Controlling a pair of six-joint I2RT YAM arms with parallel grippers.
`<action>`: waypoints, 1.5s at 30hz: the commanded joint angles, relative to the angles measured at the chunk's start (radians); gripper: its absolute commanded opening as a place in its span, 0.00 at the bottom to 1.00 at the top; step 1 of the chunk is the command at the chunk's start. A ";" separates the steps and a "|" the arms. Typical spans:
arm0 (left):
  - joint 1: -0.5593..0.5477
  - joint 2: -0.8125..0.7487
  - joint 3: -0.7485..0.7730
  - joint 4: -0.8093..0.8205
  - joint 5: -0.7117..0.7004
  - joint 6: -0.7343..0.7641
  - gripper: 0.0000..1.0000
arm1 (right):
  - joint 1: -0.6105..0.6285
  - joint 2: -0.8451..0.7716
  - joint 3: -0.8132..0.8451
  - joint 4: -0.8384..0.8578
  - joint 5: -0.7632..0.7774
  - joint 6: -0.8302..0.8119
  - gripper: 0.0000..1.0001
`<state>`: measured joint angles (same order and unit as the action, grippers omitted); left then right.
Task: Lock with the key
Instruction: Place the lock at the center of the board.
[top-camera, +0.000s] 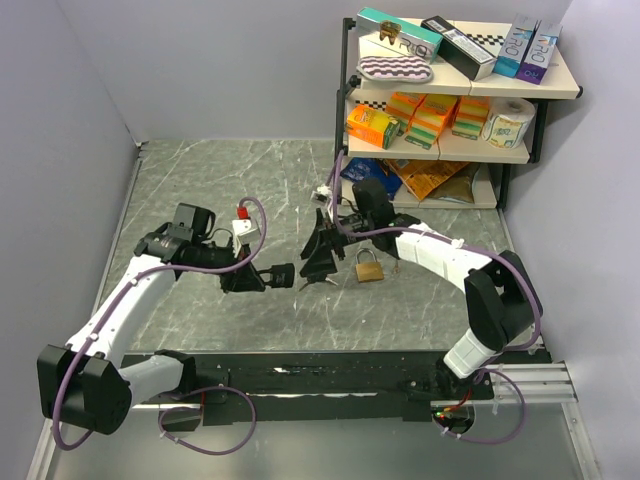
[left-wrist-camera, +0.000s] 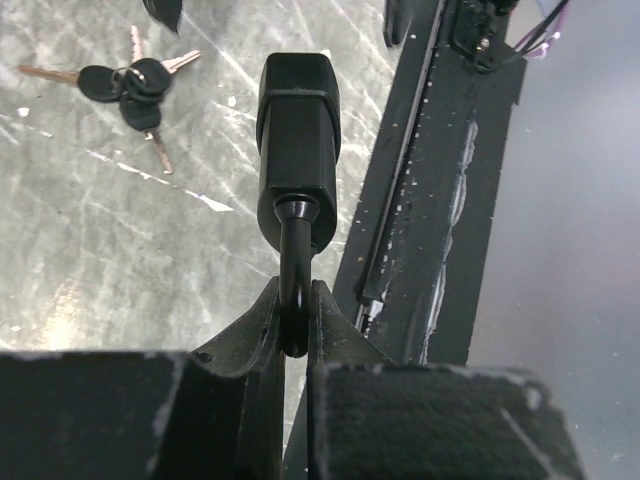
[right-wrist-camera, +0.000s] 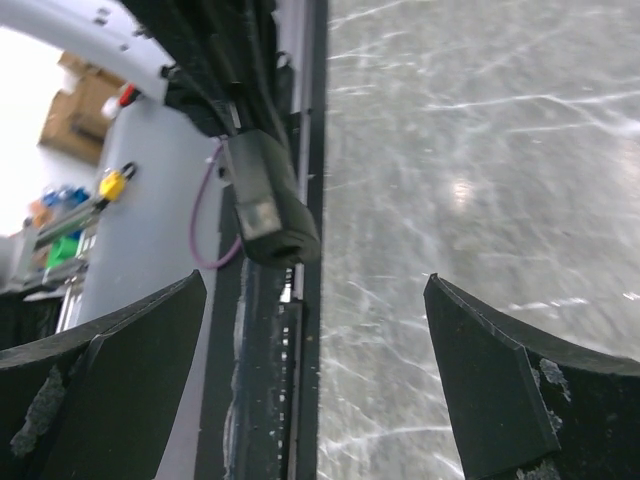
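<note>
A black padlock (left-wrist-camera: 298, 150) hangs in the air above the table with its shackle (left-wrist-camera: 293, 300) pinched in my left gripper (left-wrist-camera: 293, 290), which is shut on it. From above, the left gripper (top-camera: 262, 277) and the padlock (top-camera: 284, 275) sit left of centre. My right gripper (top-camera: 318, 262) stands just right of the padlock with its jaws wide apart. The right wrist view shows that gripper (right-wrist-camera: 315, 290) empty, with the padlock's end face (right-wrist-camera: 270, 210) ahead of it and apart from its fingers. A bunch of black-headed keys (left-wrist-camera: 132, 88) lies on the marble table.
A brass padlock (top-camera: 369, 269) lies on the table under the right forearm. A shelf unit (top-camera: 455, 90) loaded with boxes and packets stands at the back right. A black rail (top-camera: 330, 378) runs along the near edge, and walls close the left and back sides.
</note>
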<state>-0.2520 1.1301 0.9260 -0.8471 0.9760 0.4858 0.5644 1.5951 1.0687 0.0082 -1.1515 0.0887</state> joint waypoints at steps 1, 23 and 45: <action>-0.006 0.016 0.066 0.008 0.136 0.039 0.01 | 0.046 -0.035 0.002 0.073 -0.083 0.014 0.97; -0.009 0.028 0.030 0.086 0.178 -0.075 0.01 | 0.114 -0.046 0.028 0.056 -0.134 0.005 0.06; 0.062 -0.030 -0.135 0.666 -0.313 -1.503 0.96 | -0.015 -0.027 0.077 0.063 0.421 0.387 0.00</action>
<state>-0.2012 1.0718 0.7975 -0.2707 0.7601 -0.6472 0.5064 1.5951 1.0367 0.1463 -0.8776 0.4774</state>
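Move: Just left of the right hand's open fingers, about 4 cm off and 3 cm back at the same height, is the body of the black lock, held out by its shackle in the left hand. The keys lie on the board some 6 cm ahead, 3 cm right and 15 cm below the right hand; the brass lock is about 8 cm ahead, 12 cm right and equally low. From the left hand, the black lock's body is about 5 cm right and 2 cm lower. Drawing back about 4 cm and left 2 cm, the right hand brings its open fingers round the black lock's body and closes on it while the left still pinches the shackle, easing slightly back. The left then opens wide, lets go and goes forward about 8 cm, rising slightly and turning some 40 degrees counter-clockwise; the right carries the lock forward about 10 cm and a little right, turning clockwise. ##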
